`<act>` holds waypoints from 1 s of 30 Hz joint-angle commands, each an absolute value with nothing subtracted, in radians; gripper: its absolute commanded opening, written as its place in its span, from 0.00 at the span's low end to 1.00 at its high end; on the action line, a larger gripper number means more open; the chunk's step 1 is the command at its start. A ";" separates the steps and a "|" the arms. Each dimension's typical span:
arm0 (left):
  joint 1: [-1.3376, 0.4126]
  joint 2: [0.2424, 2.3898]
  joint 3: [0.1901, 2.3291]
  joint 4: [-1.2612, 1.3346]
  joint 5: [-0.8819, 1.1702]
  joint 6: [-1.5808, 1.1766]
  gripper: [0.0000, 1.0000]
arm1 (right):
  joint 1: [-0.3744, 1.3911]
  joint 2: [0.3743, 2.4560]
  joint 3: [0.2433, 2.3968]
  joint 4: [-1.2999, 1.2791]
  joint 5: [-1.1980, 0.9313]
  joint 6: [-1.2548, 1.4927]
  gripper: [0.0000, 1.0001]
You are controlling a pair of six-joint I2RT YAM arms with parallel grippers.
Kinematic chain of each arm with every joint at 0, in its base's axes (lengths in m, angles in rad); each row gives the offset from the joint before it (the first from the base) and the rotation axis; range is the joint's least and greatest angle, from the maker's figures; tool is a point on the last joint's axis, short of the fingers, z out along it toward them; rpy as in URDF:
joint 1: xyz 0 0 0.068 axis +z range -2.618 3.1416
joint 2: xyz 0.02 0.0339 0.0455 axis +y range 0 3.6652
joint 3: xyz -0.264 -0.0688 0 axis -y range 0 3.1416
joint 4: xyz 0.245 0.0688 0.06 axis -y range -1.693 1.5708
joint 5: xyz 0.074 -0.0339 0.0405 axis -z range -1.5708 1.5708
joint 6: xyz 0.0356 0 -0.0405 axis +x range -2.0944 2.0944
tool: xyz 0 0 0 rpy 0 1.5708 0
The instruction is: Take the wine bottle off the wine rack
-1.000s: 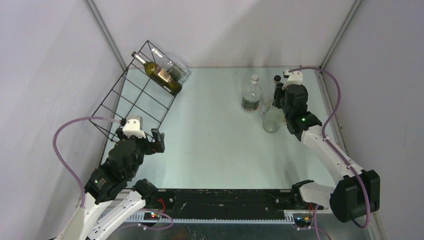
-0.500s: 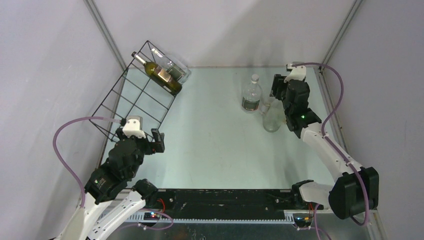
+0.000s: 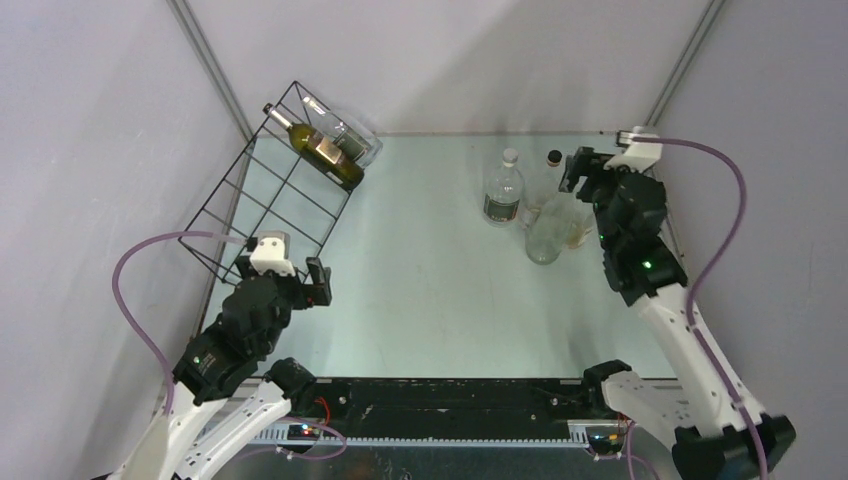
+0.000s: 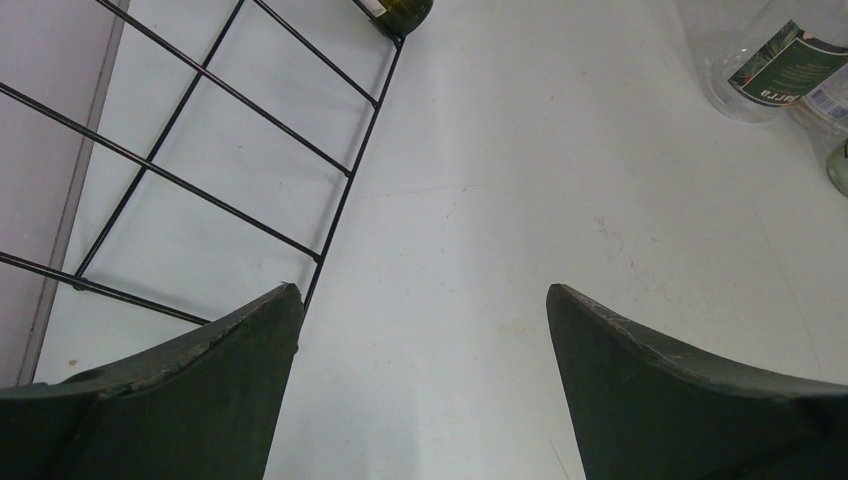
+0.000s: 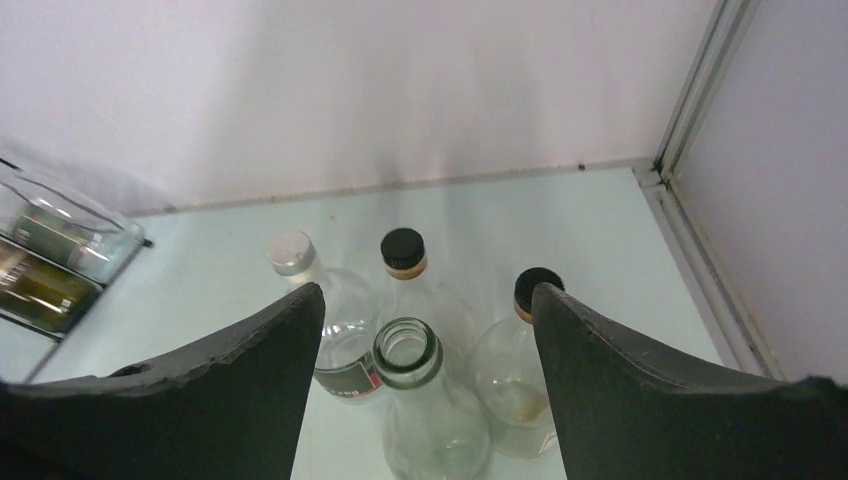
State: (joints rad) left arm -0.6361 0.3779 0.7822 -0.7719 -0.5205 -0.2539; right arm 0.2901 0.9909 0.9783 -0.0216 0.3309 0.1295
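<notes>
The black wire wine rack [image 3: 268, 195] leans at the back left. On its far end lies the green wine bottle [image 3: 322, 148] with a gold label, and a clear bottle [image 3: 346, 130] lies beside it. My left gripper [image 3: 282, 276] hovers open by the rack's near corner; in the left wrist view the left gripper [image 4: 420, 292] holds nothing, with the rack [image 4: 200, 150] on its left and the bottle's base [image 4: 400, 10] at the top edge. My right gripper [image 5: 428, 290] stands open above a group of upright bottles, touching none; in the top view the right gripper [image 3: 585, 172] is at the back right.
Several upright clear bottles stand at the back right: a silver-capped one [image 3: 503, 188], an uncapped one [image 5: 408, 360], and two black-capped ones [image 5: 403, 250] [image 5: 537, 285]. Grey walls and metal corner posts [image 3: 680, 70] close the table in.
My right gripper has opened and drawn back to the right, away from the black-capped bottle it was at. The left arm has barely moved.
</notes>
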 commanded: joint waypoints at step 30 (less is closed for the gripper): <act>-0.106 1.109 1.261 -0.353 -0.068 -0.328 1.00 | 0.287 0.407 0.934 -0.878 -0.031 0.544 0.75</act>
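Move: The dark green wine bottle lies tilted on the wine rack, its middle roughly 40 cm ahead of the left hand, about 2 cm to its left and 9 cm lower. A clear bottle lies beside it, some 5 cm farther out and 7 cm to the right of it. The rack's middle is about 28 cm ahead of the left hand, 9 cm to its left and 13 cm below. From the right hand the wine bottle is about 24 cm ahead, 55 cm left and 19 cm lower. The dark wine bottle is what the open left hand heads for: about 15 cm forward with a rise of some 7 cm, bowing right on the way and then back left, its left side dipping. The empty right hand leaves the standing bottles, drawing back some 19 cm, first climbing, then sinking well below its starting height while its fingers tip down about 20 degrees. ##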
